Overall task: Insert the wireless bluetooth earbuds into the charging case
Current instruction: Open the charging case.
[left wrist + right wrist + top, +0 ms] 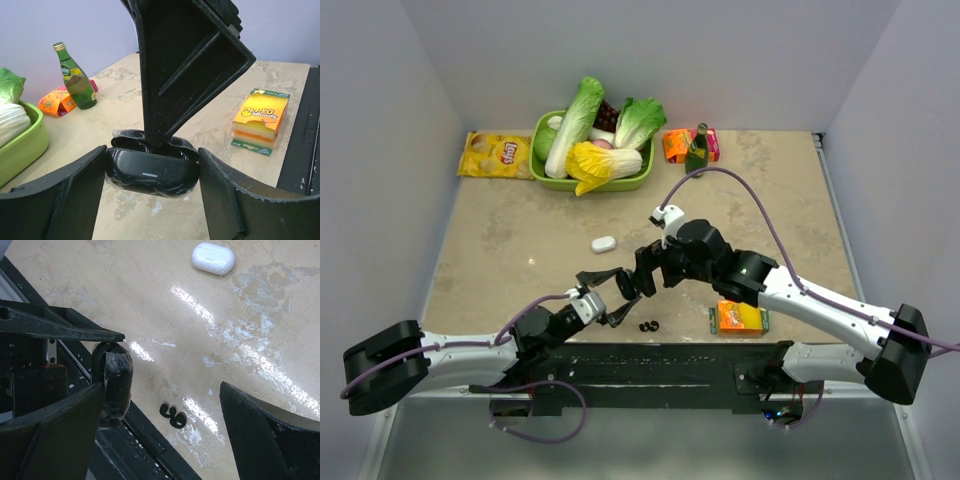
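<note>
My left gripper (152, 175) (612, 297) is shut on a black charging case (150, 172) wrapped in clear film and holds it well above the table. The case's lid looks raised behind its body. One finger (185, 65) of my right gripper (161, 390) (638, 274) comes down onto the case's top from above. The right jaws stand wide apart with nothing between them, the case (115, 382) beside the left one. Two black earbuds (173, 415) (647, 326) lie together on the table near the front edge. A shut white charging case (213, 258) (604, 243) lies farther back.
A sponge pack (740, 317) (261, 120) lies to the right. At the back are a green basket (542, 170) of vegetables, a chips bag (494, 155), a green bottle (697, 148) (77, 80) and an orange box (677, 145). A black mounting bar (650, 365) runs along the near edge.
</note>
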Robot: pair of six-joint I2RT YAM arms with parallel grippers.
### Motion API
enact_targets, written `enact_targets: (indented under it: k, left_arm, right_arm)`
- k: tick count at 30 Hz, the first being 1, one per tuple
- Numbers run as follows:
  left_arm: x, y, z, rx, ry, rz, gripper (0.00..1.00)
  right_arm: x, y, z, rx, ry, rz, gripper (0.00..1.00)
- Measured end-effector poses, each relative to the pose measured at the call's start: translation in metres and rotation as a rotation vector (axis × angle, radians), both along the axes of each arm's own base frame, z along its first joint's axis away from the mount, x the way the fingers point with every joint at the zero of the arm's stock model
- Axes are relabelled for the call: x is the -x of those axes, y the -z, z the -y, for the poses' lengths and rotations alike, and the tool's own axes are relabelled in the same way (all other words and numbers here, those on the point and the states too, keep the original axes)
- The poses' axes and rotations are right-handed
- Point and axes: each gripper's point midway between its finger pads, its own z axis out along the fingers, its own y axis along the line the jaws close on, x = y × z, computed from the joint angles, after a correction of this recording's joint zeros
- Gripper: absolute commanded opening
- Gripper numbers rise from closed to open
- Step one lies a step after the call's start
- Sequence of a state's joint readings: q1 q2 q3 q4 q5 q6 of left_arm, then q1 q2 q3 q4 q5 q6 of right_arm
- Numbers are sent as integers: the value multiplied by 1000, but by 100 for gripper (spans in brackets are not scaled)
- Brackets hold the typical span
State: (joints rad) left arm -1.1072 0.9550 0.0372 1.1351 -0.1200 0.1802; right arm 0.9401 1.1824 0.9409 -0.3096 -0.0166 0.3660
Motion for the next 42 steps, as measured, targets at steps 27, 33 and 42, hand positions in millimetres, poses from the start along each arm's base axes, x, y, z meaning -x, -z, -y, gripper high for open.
enact_targets:
  k: [27, 33, 42]
  left_arm:
    - [2, -6, 0, 18, 0, 12, 0]
    - [3, -6, 0, 14, 3, 20, 0]
    - [5, -11, 0, 26, 2, 32, 0]
  right_arm:
    - [2, -35, -3, -186, -11, 17, 87]
    - [5, -24, -18, -199, -56, -37, 81]
    - [7, -10, -20, -187, -62, -83, 71]
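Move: The left hand already holds the black charging case pinched by its ends, right at its fingertips. From the right hand's point the case lies about 3 cm back, 2 cm to the left and 1 cm lower, so one spread fingertip is already at its mouth. The black earbuds are on the table about 3 cm back and 2 cm right of the right hand, 19 cm below; the white case is about 20 cm ahead, 9 cm left and equally low. With one fingertip at the case's open mouth both at the start and at the end, the right hand works about 2 cm forward and right, lifts some 3 cm, then swings 3 cm left and slightly back while sinking again. It rolls its left side up about 10 degrees, and its fingers close by a quarter. The left hand keeps its pinch, rising 1 cm. ##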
